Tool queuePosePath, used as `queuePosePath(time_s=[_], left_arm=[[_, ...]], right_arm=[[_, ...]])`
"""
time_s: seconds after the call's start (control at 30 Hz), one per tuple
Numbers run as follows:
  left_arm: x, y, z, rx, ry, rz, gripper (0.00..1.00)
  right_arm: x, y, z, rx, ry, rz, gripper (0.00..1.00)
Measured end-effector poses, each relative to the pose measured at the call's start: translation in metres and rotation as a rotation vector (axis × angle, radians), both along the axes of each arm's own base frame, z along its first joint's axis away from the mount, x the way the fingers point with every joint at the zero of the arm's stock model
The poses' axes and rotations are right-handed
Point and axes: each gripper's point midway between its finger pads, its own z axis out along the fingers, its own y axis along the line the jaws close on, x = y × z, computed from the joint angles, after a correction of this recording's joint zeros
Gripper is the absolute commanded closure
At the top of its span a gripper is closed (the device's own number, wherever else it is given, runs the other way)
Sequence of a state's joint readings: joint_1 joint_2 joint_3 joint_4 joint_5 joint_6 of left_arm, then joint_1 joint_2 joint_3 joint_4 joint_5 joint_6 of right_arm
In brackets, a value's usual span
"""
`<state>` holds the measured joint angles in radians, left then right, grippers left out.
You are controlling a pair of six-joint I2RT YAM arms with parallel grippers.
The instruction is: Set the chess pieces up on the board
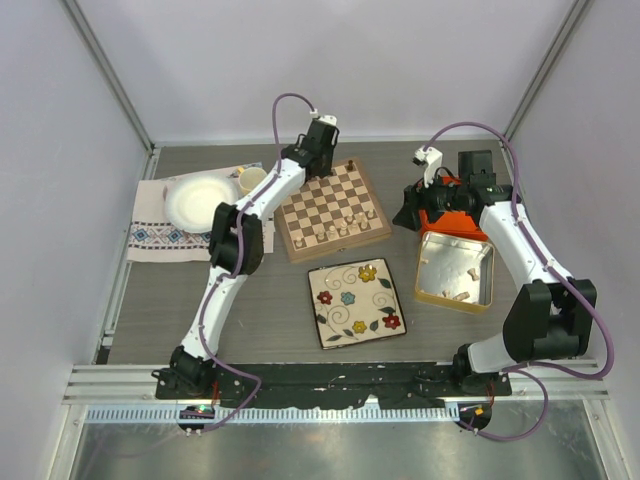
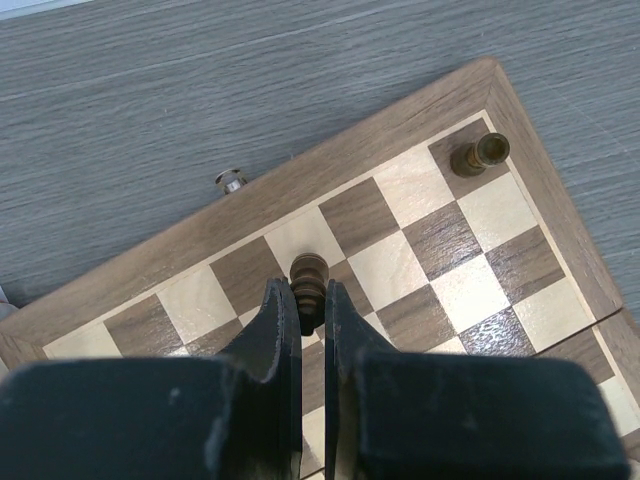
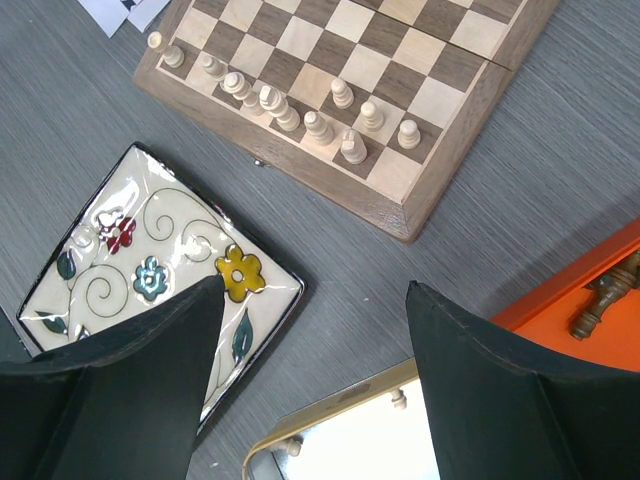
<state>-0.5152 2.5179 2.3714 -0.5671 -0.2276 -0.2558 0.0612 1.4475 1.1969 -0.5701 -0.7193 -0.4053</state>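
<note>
The board [image 1: 333, 210] lies at the table's centre back. My left gripper [image 2: 308, 296] is shut on a dark brown chess piece [image 2: 308, 276] just above the board's far row. Another dark piece [image 2: 478, 155] stands on the far corner square. Several pale chess pieces [image 3: 300, 110] stand in the board's near rows [image 1: 345, 228]. My right gripper [image 3: 315, 290] hangs open with nothing in it, right of the board [image 3: 450, 140], over bare table and the tin's edge.
A gold-rimmed tin [image 1: 455, 270] holds a few pale pieces [image 3: 398, 398]. An orange box [image 3: 590, 290] behind it holds a dark piece [image 3: 605, 300]. A floral plate [image 1: 355, 300] lies in front of the board. A white plate [image 1: 200, 200] and cup [image 1: 250, 180] sit on a cloth at the left.
</note>
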Motion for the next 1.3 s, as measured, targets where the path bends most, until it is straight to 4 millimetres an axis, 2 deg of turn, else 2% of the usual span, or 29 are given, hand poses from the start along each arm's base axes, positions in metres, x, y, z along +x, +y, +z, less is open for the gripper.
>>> queuePosePath(time_s=[0.3, 1.0, 1.3], left_arm=[[0.004, -0.001, -0.006, 0.002, -0.01, 0.006, 0.92], [0.012, -0.001, -0.011, -0.001, -0.029, 0.018, 0.65], [0.013, 0.002, -0.013, 0.002, -0.028, 0.026, 0.6]], right_arm=[[-0.001, 0.0, -0.001, -0.002, 0.006, 0.002, 0.21], [0.0, -0.002, -0.005, 0.003, 0.02, 0.0, 0.2], [0.0, -0.002, -0.005, 0.007, 0.021, -0.001, 0.2]])
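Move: My left fingertips hold the dark chess piece, leaning a little, just over a light far-rank square, fourth from the far right corner. That square is about 1 cm ahead and 4 cm below. The dark corner piece stands some 3 cm ahead and 7 cm right; the board's metal clasp is 4 cm ahead, 3 cm left. The nearest white pawn is about 13 cm back, 5 cm right. From my right hand the square lies roughly 18 cm ahead, 17 cm left, well below. I ease my left hand down and slightly forward, under 1 cm each, to set the dark piece on its square. Then I spread my fingers gradually to well under half open, letting go of the piece, and settle another 0.5 cm lower with the fingertips staying on either side of it, the wrist hardly turning. ##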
